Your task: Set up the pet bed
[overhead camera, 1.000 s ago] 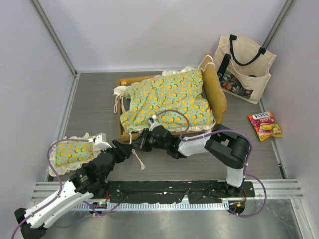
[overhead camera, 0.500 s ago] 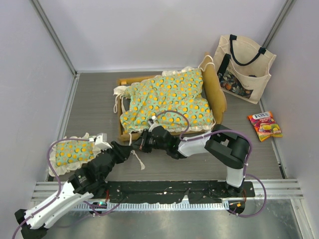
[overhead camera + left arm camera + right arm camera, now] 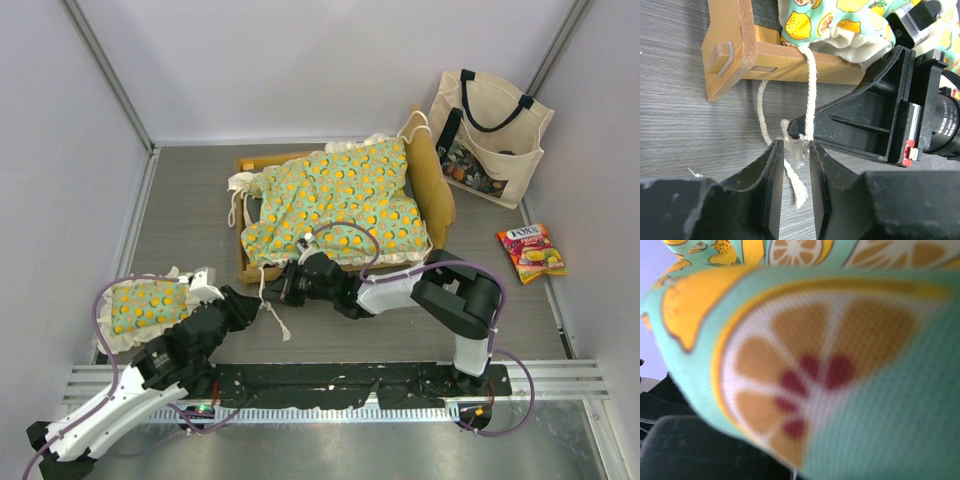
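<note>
The pet bed's light-wood frame (image 3: 243,270) (image 3: 740,45) stands mid-table, its curved headboard (image 3: 435,195) at the right. The green orange-print cushion (image 3: 340,200) lies rumpled over it. A cream tie cord (image 3: 811,85) hangs from the cushion's corner over the frame rail. My right gripper (image 3: 287,284) (image 3: 792,123) is shut on the cord near its frayed knot. My left gripper (image 3: 262,306) (image 3: 795,144) has both fingertips beside that knot; its jaws stand a little apart with the cord's loose end between them. Cushion fabric (image 3: 840,365) fills the right wrist view, hiding that gripper's fingers.
A small matching ruffled pillow (image 3: 145,305) lies at the near left by the left arm. A cream tote bag (image 3: 490,135) stands at the back right, and a candy packet (image 3: 531,250) lies in front of it. Grey walls enclose the table.
My left gripper's jaws have narrowed around the cord's end. The right arm and the cushion have not moved.
</note>
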Robot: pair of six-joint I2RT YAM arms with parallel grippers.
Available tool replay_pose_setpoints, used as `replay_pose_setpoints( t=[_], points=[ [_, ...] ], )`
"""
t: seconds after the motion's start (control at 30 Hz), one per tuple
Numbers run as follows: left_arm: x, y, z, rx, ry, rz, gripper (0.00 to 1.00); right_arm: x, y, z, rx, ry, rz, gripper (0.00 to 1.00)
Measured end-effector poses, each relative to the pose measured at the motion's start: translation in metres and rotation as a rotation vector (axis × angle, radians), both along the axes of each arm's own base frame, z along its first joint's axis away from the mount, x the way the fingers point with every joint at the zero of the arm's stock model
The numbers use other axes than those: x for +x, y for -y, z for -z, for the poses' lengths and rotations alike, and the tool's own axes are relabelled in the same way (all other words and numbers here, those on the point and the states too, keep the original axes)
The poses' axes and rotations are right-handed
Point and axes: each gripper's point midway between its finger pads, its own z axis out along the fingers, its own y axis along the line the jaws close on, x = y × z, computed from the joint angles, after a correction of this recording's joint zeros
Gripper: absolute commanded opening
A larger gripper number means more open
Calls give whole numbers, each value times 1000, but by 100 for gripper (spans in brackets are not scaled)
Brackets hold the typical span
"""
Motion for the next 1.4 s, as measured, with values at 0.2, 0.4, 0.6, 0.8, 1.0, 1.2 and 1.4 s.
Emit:
replay_pose_setpoints(
  t=[0.2, 0.4, 0.6, 0.8, 1.0, 1.2, 1.4],
  points=[
    [-1, 2, 4, 25, -27, 12, 27, 0, 0, 0, -6, -3, 1, 1],
    [-2, 6, 5, 22, -33, 26, 20, 1, 0, 0, -7, -3, 2, 1],
    [1, 9, 3, 16, -30, 25, 1, 1, 0, 0, -7, -2, 1, 1],
    [3, 11, 5, 30, -38, 23, 0, 4, 1, 1, -8, 0, 7, 1],
    [4, 12, 13, 64, -60, 23, 0, 7, 4, 0, -28, 25, 16, 31],
    [4, 5, 20, 107, -80, 4, 0, 17, 29, 3, -167, 89, 76, 45],
    [5, 0, 22, 120, -83, -18, 0, 27, 58, 4, -318, 175, 136, 45]
  ],
)
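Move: The rope knot of the pet bed ties sits right at the left hand's fingertips, about 2 cm ahead and 1 cm right of the hand point, a shade below it. From that hand the bed frame's near left corner is about 7 cm ahead, 3 cm left and 4 cm down, and the dangling rope tail's end is some 7 cm back, 6 cm right and 6 cm lower. The right hand still grips the knot, about 1 cm to its left and level. The left hand shuts its part-open fingers on the rope knot while easing about 1 cm right, then keeps them shut as it sinks roughly 2 cm and comes back left, tipping its fingertips slightly down. Only once the left fingers are closed does the right hand open, let go of the knot and draw away rightward about 6 cm and a little forward along the front rail of the bed frame, its fingertips dipping some 20 degrees as it leaves. ##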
